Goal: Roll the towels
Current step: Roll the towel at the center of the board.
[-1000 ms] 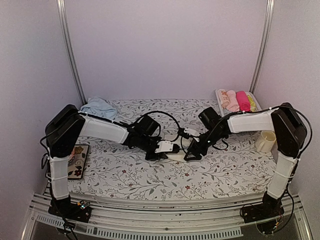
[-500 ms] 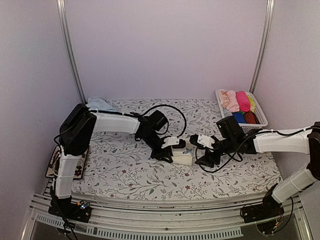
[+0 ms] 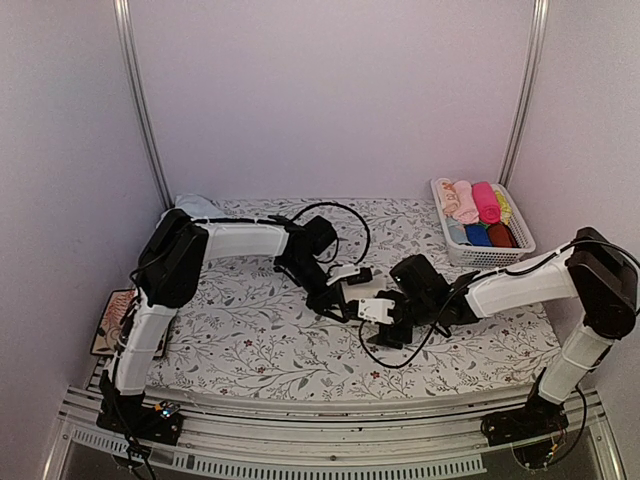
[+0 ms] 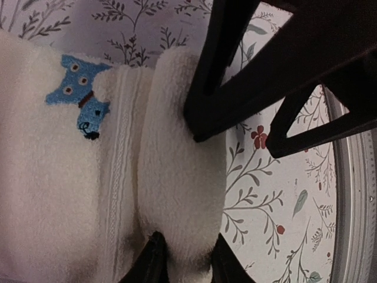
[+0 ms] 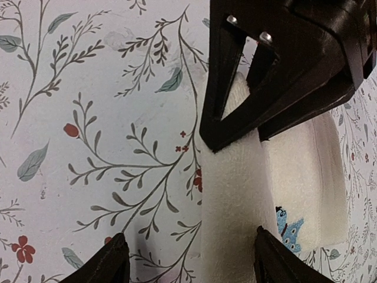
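The cream towel (image 4: 70,194) lies mid-table, partly rolled, with a blue dog patch (image 4: 79,97) on it. Its rolled end (image 4: 177,177) runs between the fingers of my left gripper (image 4: 185,262), which pinch it. My right gripper (image 5: 191,262) stands open at the other end of the roll (image 5: 235,194): one finger rests on the towel, the other over bare tablecloth. In the top view the left gripper (image 3: 345,298) and right gripper (image 3: 380,318) meet at the cream towel (image 3: 368,290). The light blue towel (image 3: 193,205) lies crumpled at the back left, half hidden by the left arm.
A white basket (image 3: 475,258) holding rolled pink, blue and maroon cloths stands at the back right. A patterned flat item (image 3: 115,322) lies at the table's left edge. Black cables loop above the left wrist (image 3: 330,212) and trail below the right gripper (image 3: 385,358).
Both grippers are about where they were, at the towel. The right arm swung out to the right, then came back left to the roll. The left arm has moved only a little.
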Motion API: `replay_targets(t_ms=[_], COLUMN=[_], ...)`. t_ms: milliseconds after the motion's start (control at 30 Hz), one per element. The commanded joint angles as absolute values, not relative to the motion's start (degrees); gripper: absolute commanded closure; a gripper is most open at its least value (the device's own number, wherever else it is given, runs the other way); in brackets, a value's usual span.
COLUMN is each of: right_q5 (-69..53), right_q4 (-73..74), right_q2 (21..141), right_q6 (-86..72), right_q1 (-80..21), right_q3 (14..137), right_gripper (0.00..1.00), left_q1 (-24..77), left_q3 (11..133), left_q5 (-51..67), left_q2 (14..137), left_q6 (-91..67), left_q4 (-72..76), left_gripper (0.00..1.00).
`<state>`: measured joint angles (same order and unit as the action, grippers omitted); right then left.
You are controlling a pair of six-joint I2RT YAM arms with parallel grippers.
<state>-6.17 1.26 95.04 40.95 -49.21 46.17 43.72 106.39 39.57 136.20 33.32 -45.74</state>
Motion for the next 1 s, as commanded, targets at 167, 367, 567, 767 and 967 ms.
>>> replay_targets(t_ms=[167,367,567,767,967], right_q5=[1.0,0.9,0.1,-0.9,-2.9], right_q4=[-5.2,-4.6,-3.6,-0.1,3.5], right_q2=[98.7,101.0,103.1,104.5,105.0], right_q6=[44.7,44.1,43.0,40.6,37.8], right_q1=[-50.2,-50.2,-50.2,-50.2,-50.0], right_q3=[49.4,50.7,51.9,54.4,55.6], right_gripper=[0.27,0.42,0.55,0.87,0.96], left_q1=[42.7,41.9,41.1,41.0,40.6], left_q3=[108.2,109.2,109.5,109.0,106.0], left_q5=[42.7,44.2,44.8,43.1,36.8], left_q2=[140.0,141.5,141.9,141.7,137.3], left_q6=[31.8,31.2,31.0,30.7,29.5], left_q4=[-51.5,-51.9,-51.8,-51.1,-48.1], left_gripper=[0.74,0.74,0.74,0.67,0.39])
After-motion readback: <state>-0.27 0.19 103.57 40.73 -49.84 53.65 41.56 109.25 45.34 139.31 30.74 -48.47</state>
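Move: The right hand hangs open just behind the right part of the partly rolled towel: that part of the roll lies about 3 cm ahead, 2 cm left and 2 cm below it. The towel's blue dog patch is just beyond the roll, some 6 cm ahead, 2 cm left and 4 cm below; the flat remainder's middle lies about 10 cm ahead, 2 cm left and 4 cm below. The left hand already pinches the roll farther left; the right part lies roughly 6 cm to its right, nearly level ahead. The right fingers come to straddle the right part of the towel roll and pinch it almost shut, the hand having gone forward about 3.5 cm and some 2 cm left, rising slightly before sinking onto it. The left hand stays on the roll, tipping its fingertips back by under 10 degrees, and near the end spreads its fingers to loosen its pinch. ##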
